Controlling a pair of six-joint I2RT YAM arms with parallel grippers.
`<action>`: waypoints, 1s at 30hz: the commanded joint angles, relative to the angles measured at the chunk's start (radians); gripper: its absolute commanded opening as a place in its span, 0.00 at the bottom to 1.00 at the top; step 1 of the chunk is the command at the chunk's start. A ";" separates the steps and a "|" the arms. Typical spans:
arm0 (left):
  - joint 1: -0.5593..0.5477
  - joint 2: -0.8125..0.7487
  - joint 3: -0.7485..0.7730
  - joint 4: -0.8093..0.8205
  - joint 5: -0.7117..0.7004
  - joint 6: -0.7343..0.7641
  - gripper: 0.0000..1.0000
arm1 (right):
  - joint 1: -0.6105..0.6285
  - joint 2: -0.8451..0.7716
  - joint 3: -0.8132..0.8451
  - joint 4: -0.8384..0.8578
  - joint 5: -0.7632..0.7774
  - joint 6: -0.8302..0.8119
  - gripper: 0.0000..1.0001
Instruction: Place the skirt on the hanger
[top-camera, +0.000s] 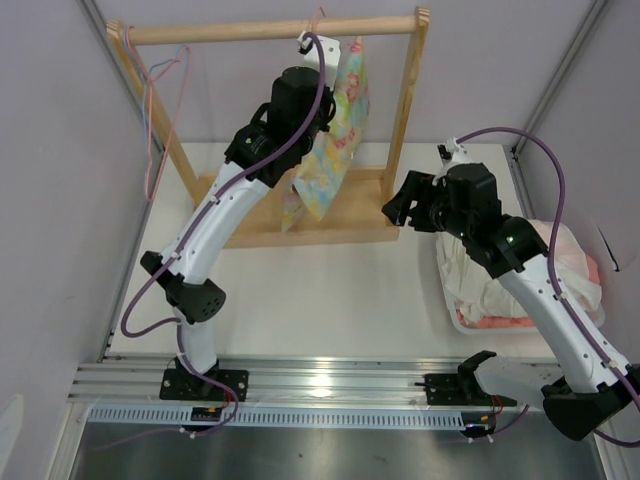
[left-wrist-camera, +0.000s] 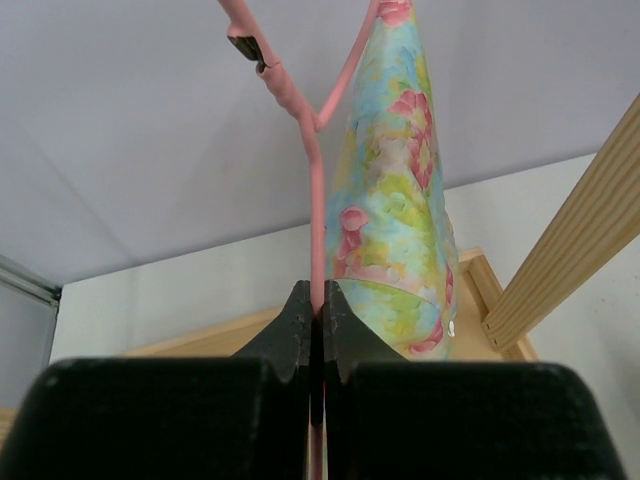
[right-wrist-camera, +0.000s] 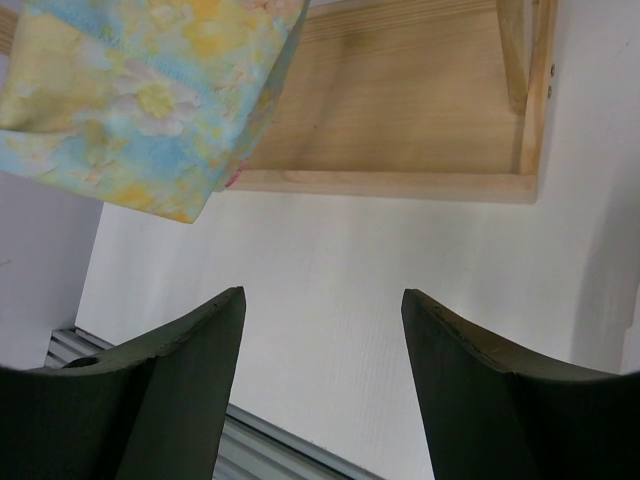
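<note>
The skirt (top-camera: 340, 130), pastel yellow, blue and green with pink flowers, hangs from the pale pink hanger (left-wrist-camera: 312, 180), draped on the hanger's right side. The hanger's hook (top-camera: 317, 22) sits at the wooden rod. My left gripper (left-wrist-camera: 316, 300) is shut on the hanger's thin wire just below its neck, with the skirt (left-wrist-camera: 395, 230) close to the right of the fingers. In the top view that gripper (top-camera: 312, 58) is raised under the rod. My right gripper (top-camera: 393, 208) stands open and holds nothing, raised beside the rack's right post. Its wrist view shows the gripper (right-wrist-camera: 322, 300) over bare table, with the skirt's hem (right-wrist-camera: 140, 110) up to the left.
The wooden rack (top-camera: 405, 110) stands at the back on a flat base (right-wrist-camera: 400, 110). Thin blue and pink hangers (top-camera: 158, 90) dangle at its left end. A bin of white and pink clothes (top-camera: 520, 285) sits at the right, under my right arm. Walls close in on both sides.
</note>
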 joint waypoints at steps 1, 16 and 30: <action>0.006 -0.009 0.006 0.047 0.044 -0.037 0.00 | -0.007 -0.025 -0.016 0.038 -0.013 -0.022 0.71; 0.004 -0.174 -0.250 0.122 0.127 -0.087 0.15 | -0.010 -0.030 -0.057 0.057 -0.017 -0.008 0.71; 0.004 -0.354 -0.411 0.237 0.189 -0.073 0.53 | -0.010 -0.021 -0.030 0.068 -0.004 -0.008 0.71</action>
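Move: The left hand still grips the pink hanger, its hook already up at the rack's rod; that part of the rod lies about 8 cm ahead of this hand and some 13 cm above. The skirt hangs about 8 cm ahead, 3 cm right and 12 cm below; the right post stands roughly 18 cm right and 8 cm ahead. From the idle right hand the hook spot is about 24 cm ahead, 16 cm left, 26 cm up. The left hand lowers the hanger about 3 cm onto the rod, lets go and backs off some 5 cm. ##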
